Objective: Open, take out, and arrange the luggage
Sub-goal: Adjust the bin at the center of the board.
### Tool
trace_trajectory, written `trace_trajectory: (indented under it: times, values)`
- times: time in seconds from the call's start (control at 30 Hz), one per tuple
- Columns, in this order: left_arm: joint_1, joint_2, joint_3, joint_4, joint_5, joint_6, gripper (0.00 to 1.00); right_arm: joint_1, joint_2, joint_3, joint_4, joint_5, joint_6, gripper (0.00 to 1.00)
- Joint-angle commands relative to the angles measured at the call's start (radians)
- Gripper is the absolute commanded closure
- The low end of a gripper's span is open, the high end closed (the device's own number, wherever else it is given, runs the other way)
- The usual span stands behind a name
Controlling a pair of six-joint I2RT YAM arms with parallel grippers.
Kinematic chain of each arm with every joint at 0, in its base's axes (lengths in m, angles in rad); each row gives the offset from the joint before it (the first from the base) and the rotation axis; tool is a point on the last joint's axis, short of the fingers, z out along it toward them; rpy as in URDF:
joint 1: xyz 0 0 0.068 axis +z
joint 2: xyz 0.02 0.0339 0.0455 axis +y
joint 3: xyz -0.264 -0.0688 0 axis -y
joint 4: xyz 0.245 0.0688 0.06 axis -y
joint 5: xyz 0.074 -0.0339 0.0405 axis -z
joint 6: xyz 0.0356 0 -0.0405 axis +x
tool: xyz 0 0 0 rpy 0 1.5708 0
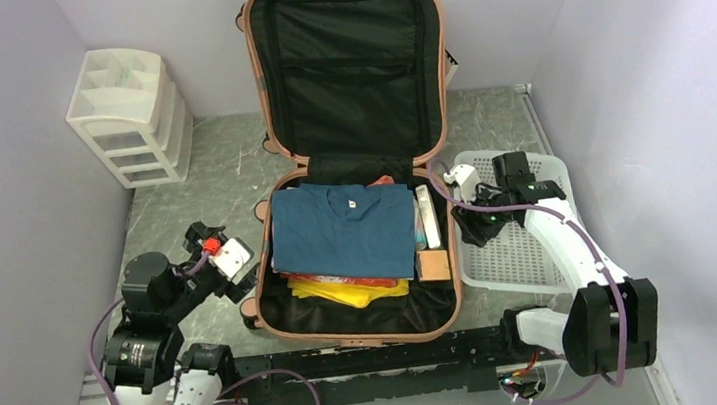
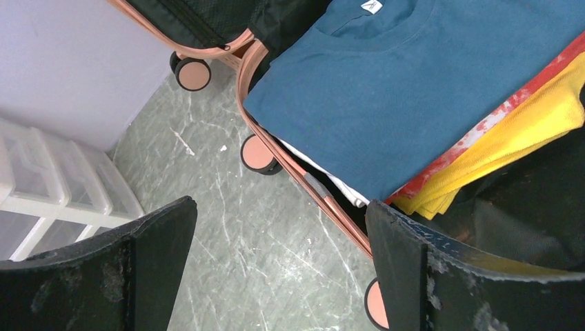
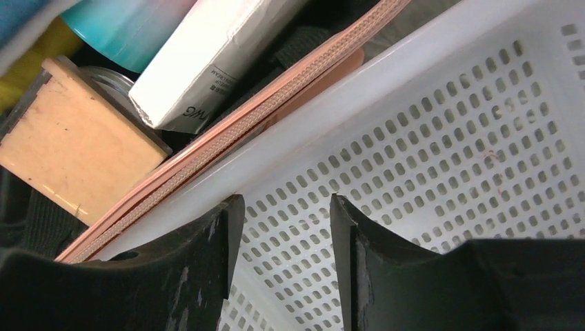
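The salmon-pink luggage (image 1: 263, 303) lies open in the middle of the table, with its black-lined lid (image 1: 344, 53) standing up against the back wall. Inside are a folded blue T-shirt (image 1: 342, 229) over red and yellow clothes (image 1: 344, 292), a white box (image 1: 427, 217) and a wooden block (image 1: 432, 265). My left gripper (image 1: 246, 287) is open and empty, just outside the case's left rim (image 2: 331, 207); its jaws (image 2: 279, 207) are wide apart over the floor. My right gripper (image 1: 471, 229) is open and empty over the white basket (image 3: 448, 124), beside the case's right rim (image 3: 241, 131).
A white perforated basket (image 1: 521, 256) sits right of the case. A white drawer unit (image 1: 129, 116) stands at the back left, also seen in the left wrist view (image 2: 55, 186). Case wheels (image 2: 256, 153) stick out on the left. Walls close in on three sides.
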Motion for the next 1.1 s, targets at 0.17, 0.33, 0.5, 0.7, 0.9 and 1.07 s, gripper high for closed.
trace_trajectory:
  times: [0.17,0.33,0.5,0.7,0.9,1.07]
  values:
    - [0.006,0.334,0.205,-0.049,0.066,0.107,0.03,0.011,-0.177,0.226,-0.099,0.033,-0.002,0.31]
    - [0.004,0.485,0.345,-0.11,0.104,0.255,0.03,0.015,-0.223,0.331,-0.177,-0.193,-0.118,0.27]
    - [-0.004,0.535,0.441,-0.361,0.234,0.556,0.03,0.095,-0.167,0.371,-0.262,-0.405,-0.261,0.28]
    - [-0.035,0.504,0.35,-0.467,0.176,0.747,0.03,0.335,-0.198,0.265,-0.133,-0.424,-0.363,0.23]
    - [-0.096,0.443,0.226,-0.411,0.05,0.767,0.03,0.546,-0.158,0.185,0.035,-0.341,-0.308,0.19]
    - [-0.163,0.459,0.202,-0.348,0.017,0.707,0.03,0.673,-0.087,0.171,0.062,-0.201,-0.321,0.2]
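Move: Beside the basket's near-suitcase wall, the right hand has the blue shirt's middle some 30 cm to its left and 3 cm ahead, at about its own height. The brown box is about 10 cm left and 6 cm back, the white box 10 cm left and 4 cm ahead, the basket's middle 11 cm right and 1 cm ahead. From the left hand the shirt lies roughly 22 cm right, 9 cm ahead and 17 cm below, the yellow cloth 26 cm right and 4 cm back. Leaving the basket, the right hand rises about 16 cm, then swings some 17 cm left and 8 cm back over the suitcase's right rim towards the blue shirt, sinking a little late, turning roughly 55 degrees counter-clockwise, tilting up and opening wider. The left hand, still open, reaches forward and comes back, then sinks towards the suitcase's left side while rolling and turning clockwise about 30 degrees. ##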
